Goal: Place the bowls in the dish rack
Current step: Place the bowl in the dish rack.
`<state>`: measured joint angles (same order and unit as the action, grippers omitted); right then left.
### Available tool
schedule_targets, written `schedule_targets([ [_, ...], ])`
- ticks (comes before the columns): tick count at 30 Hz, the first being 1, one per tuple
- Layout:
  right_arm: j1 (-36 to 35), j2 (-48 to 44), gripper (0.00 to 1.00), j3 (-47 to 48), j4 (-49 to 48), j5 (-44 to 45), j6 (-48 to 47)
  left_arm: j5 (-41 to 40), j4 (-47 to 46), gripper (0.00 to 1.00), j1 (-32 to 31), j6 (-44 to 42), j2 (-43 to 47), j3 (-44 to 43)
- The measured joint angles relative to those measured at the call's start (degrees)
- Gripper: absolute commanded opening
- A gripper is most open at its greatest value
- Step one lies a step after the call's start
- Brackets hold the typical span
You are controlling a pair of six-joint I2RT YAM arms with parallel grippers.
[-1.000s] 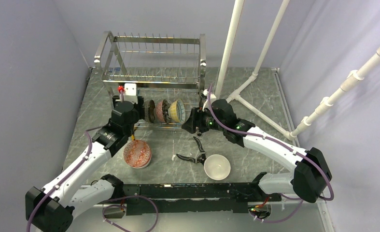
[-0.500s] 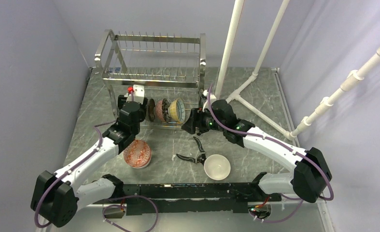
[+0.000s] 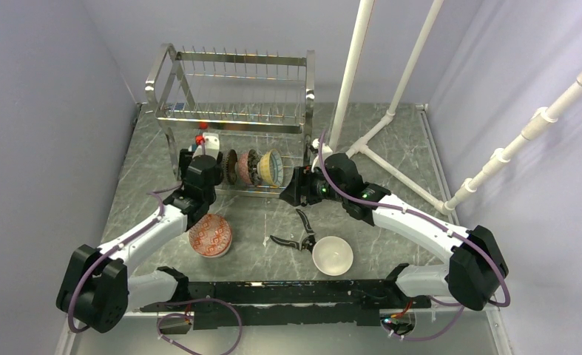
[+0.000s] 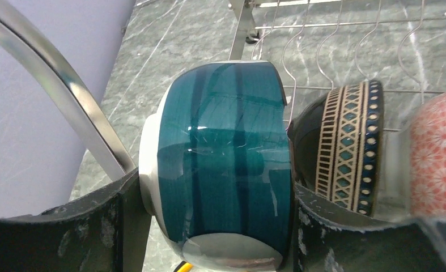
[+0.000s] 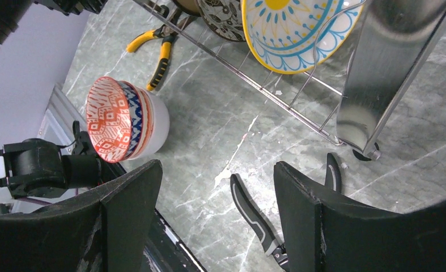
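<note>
The dish rack (image 3: 232,89) stands at the back of the table. On its lower tier, several patterned bowls stand on edge, the rightmost teal with a yellow centre (image 3: 273,168). My left gripper (image 3: 205,157) is at that row's left end, shut on a dark teal bowl (image 4: 226,147) held upright beside a lattice-banded bowl (image 4: 345,147). My right gripper (image 3: 289,186) is open and empty at the row's right end, near the yellow-centred bowl (image 5: 300,28). A red-patterned bowl (image 3: 210,234) and a white bowl (image 3: 332,255) sit on the table.
Black pliers (image 3: 299,233) lie between the two loose bowls. Yellow-handled pliers (image 5: 152,45) lie at the rack's front edge. White pipes (image 3: 354,66) rise to the right of the rack. A rack leg (image 5: 385,73) is close to my right gripper, and a curved rack tube (image 4: 50,85) passes left of the teal bowl.
The left arm has lowered its gripper, carrying the teal bowl slightly right and down toward the lower tier. The right gripper's jaws have spread a little wider; that arm has barely moved.
</note>
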<state>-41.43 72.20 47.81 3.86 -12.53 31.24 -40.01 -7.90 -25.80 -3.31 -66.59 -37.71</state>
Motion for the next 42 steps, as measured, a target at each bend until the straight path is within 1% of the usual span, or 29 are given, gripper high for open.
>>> schedule_targets([
  [6, 0.0, 0.0, 0.76, 0.0, 0.0, 0.0, 0.0, 1.3, -2.1, 0.02, 2.6, 1.0, 0.0, 3.5],
  [12, 0.0, 0.0, 0.76, 0.0, 0.0, -0.2, 0.0, 4.1, -4.7, 0.03, 4.5, 1.6, -0.4, 3.7],
  [17, 0.0, 0.0, 0.76, 0.0, 0.0, -0.4, 0.0, 5.9, -7.1, 0.03, 5.8, 1.4, -2.8, 3.7],
  [29, 0.0, 0.0, 0.76, 0.0, 0.0, -0.5, 0.0, 7.2, -7.4, 0.03, 6.1, 0.5, -8.4, 3.2],
  [37, 0.0, 0.0, 0.76, 0.0, 0.0, -0.5, 0.0, 8.2, -9.9, 0.03, 6.2, -0.8, -11.3, 2.8],
  [42, 0.0, 0.0, 0.76, 0.0, 0.0, -0.5, -0.2, 8.3, -9.9, 0.08, 6.7, -1.6, -13.3, 1.2],
])
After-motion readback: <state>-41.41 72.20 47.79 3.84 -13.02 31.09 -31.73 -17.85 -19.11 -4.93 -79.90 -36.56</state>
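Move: The left hand already holds the teal bowl; its free spot on the rack's lower shelf lies roughly 4 cm ahead, 1 cm left and 8 cm below. Right of that spot stand the dark patterned bowl, about 3 cm ahead and 8 cm right of the hand, and the pink bowl, 3 cm ahead and 13 cm right, both some 7 cm lower. From the idle right hand the spot is about 14 cm ahead, 26 cm left and 8 cm below. Still pinching the teal bowl, the left hand sinks about 6 cm and eases forward beside the patterned bowl. ##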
